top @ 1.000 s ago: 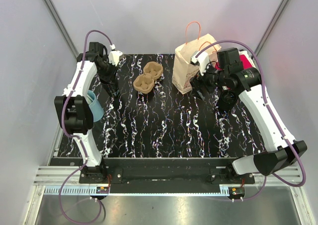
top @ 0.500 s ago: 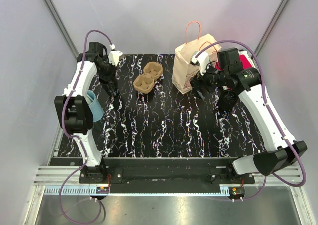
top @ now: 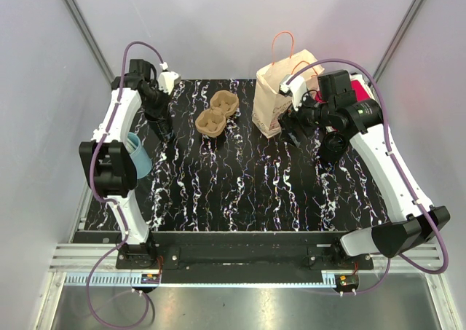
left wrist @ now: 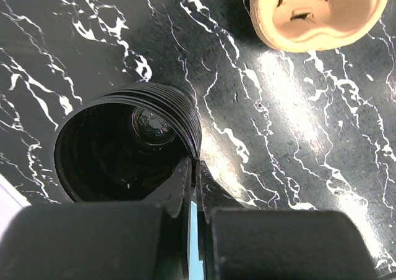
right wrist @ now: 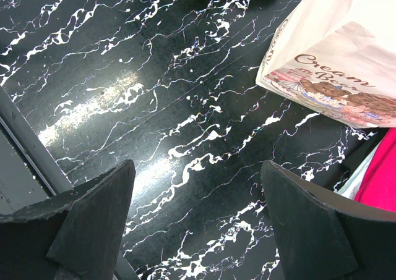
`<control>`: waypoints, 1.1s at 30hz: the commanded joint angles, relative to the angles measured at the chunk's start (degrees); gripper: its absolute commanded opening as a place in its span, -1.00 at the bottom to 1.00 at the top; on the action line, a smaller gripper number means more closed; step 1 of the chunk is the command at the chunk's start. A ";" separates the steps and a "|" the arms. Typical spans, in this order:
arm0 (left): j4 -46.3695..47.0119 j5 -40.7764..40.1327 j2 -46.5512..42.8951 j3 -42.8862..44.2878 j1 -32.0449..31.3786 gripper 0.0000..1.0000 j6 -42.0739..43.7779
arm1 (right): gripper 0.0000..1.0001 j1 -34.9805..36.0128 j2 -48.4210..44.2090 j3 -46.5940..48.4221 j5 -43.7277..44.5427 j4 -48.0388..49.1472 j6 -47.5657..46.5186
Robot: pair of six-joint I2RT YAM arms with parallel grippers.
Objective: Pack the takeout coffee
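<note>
A stack of nested black cups stands open-topped on the black marbled table, at the back left in the top view. My left gripper is shut on its rim, one finger inside and one outside; it also shows in the top view. A brown pulp cup carrier lies empty to the right of the cups, its edge in the left wrist view. A printed paper bag with orange handles stands at the back right. My right gripper is open and empty above bare table, just beside the bag.
A light blue cup sits at the table's left edge against the left arm. A pink object lies behind the right arm, also showing in the right wrist view. Grey walls enclose the table on three sides.
The left arm's wrist has shifted slightly back and left while holding the black cups' rim. The right arm has not moved.
</note>
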 commanded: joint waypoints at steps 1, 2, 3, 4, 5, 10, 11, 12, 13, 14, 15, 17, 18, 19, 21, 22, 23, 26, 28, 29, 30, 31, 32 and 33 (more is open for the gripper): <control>1.19 -0.69 -3.63 3.84 0.29 -1.00 -0.45 | 0.77 0.63 -0.69 1.83 -0.09 1.12 -0.01; 1.19 -0.78 -3.80 3.93 0.29 -1.00 -0.45 | 0.77 0.72 -0.60 2.00 0.00 1.03 -0.01; 1.10 -0.87 -3.89 3.93 0.29 -1.00 -0.37 | 0.77 0.72 -0.60 2.00 0.08 1.03 -0.01; 1.10 -0.69 -3.89 3.84 0.29 -1.00 -0.28 | 0.77 0.72 -0.51 2.09 0.08 1.03 -0.01; 1.10 -0.69 -3.89 3.75 0.29 -1.00 -0.28 | 0.77 0.72 -0.51 2.09 0.08 0.94 -0.01; 1.10 -0.87 -3.19 2.79 0.29 -0.96 0.07 | 0.78 0.89 -0.51 2.00 0.26 0.94 -0.10; 1.10 -0.95 -2.66 2.70 0.29 -0.93 0.25 | 0.77 0.89 -0.42 2.00 0.17 0.94 -0.10; 1.10 -0.95 -2.40 2.44 0.29 -0.87 0.25 | 0.77 0.89 -0.33 2.00 0.17 0.85 -0.10; 1.19 -0.95 -1.79 2.43 0.29 -0.85 0.25 | 0.78 0.89 -0.42 2.00 0.26 0.94 -0.10; 1.19 -1.13 -1.52 2.35 0.29 -0.84 0.34 | 0.78 0.81 -0.42 2.00 0.26 0.94 -0.10; 1.10 -1.13 -1.34 2.52 0.29 -0.79 0.42 | 0.78 0.98 -0.51 2.00 0.26 0.94 -0.10; 1.10 -1.22 -0.90 2.70 0.29 -0.62 0.51 | 0.78 0.98 -0.42 2.09 0.44 0.94 -0.10; 1.10 -1.13 -0.81 2.96 0.29 -0.50 0.51 | 0.77 0.98 -0.42 2.09 0.44 0.85 -0.10; 1.10 -1.04 -0.81 3.14 0.29 -0.41 0.51 | 0.78 0.89 -0.42 2.09 0.44 0.77 -0.10; 1.01 -0.78 -0.81 3.40 0.29 -0.37 0.69 | 0.77 1.07 -0.33 2.00 0.44 0.85 -0.19; 0.84 -0.78 -0.90 3.40 0.29 -0.33 0.77 | 0.77 1.16 -0.33 2.00 0.52 0.85 -0.19; 0.84 -0.69 -0.90 3.40 0.29 -0.31 0.78 | 0.77 1.07 -0.25 2.00 0.52 0.94 -0.19; 0.58 -0.60 -0.46 3.31 0.29 -0.26 1.13 | 0.77 1.07 -0.16 2.00 0.52 0.94 -0.19; 0.40 -0.34 -0.11 3.23 0.29 -0.25 1.39 | 0.77 1.16 -0.25 1.92 0.52 0.85 -0.19; 0.49 -0.25 0.06 3.14 0.29 -0.25 1.39 | 0.77 1.07 -0.33 1.83 0.52 0.94 -0.19; 0.31 -0.16 0.41 3.22 0.29 -0.25 1.48 | 0.77 1.07 -0.33 1.74 0.52 0.94 -0.19; 0.31 -0.08 0.59 3.23 0.29 -0.25 1.48 | 0.77 1.07 -0.42 1.65 0.61 0.94 -0.19; 0.40 -0.08 0.77 3.31 0.29 -0.27 1.48 | 0.77 0.98 -0.42 1.65 0.52 0.94 -0.19; 0.14 0.01 1.12 3.31 1.51 -0.28 1.57 | 0.77 1.07 -0.42 1.65 0.61 0.85 -0.10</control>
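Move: The left hand's shut fingers are already at the right-hand rim of the black cup stack, whose middle lies about 3 cm ahead, 3 cm left and 7 cm below. From this hand, the cardboard cup carrier is roughly 7 cm ahead and 14 cm right, and the blue straw cup some 7 cm back and 12 cm left, both lower. From the right hand, the stack lies about 15 cm ahead, 41 cm left and 20 cm below. Still pinching the right-hand rim of the black cup stack, the left hand draws up about 1 cm, then holds nearly still and opens its fingers to about a third of their range. They let go of the rim and end spread either side of the wall, one over the mouth and the other outside. ##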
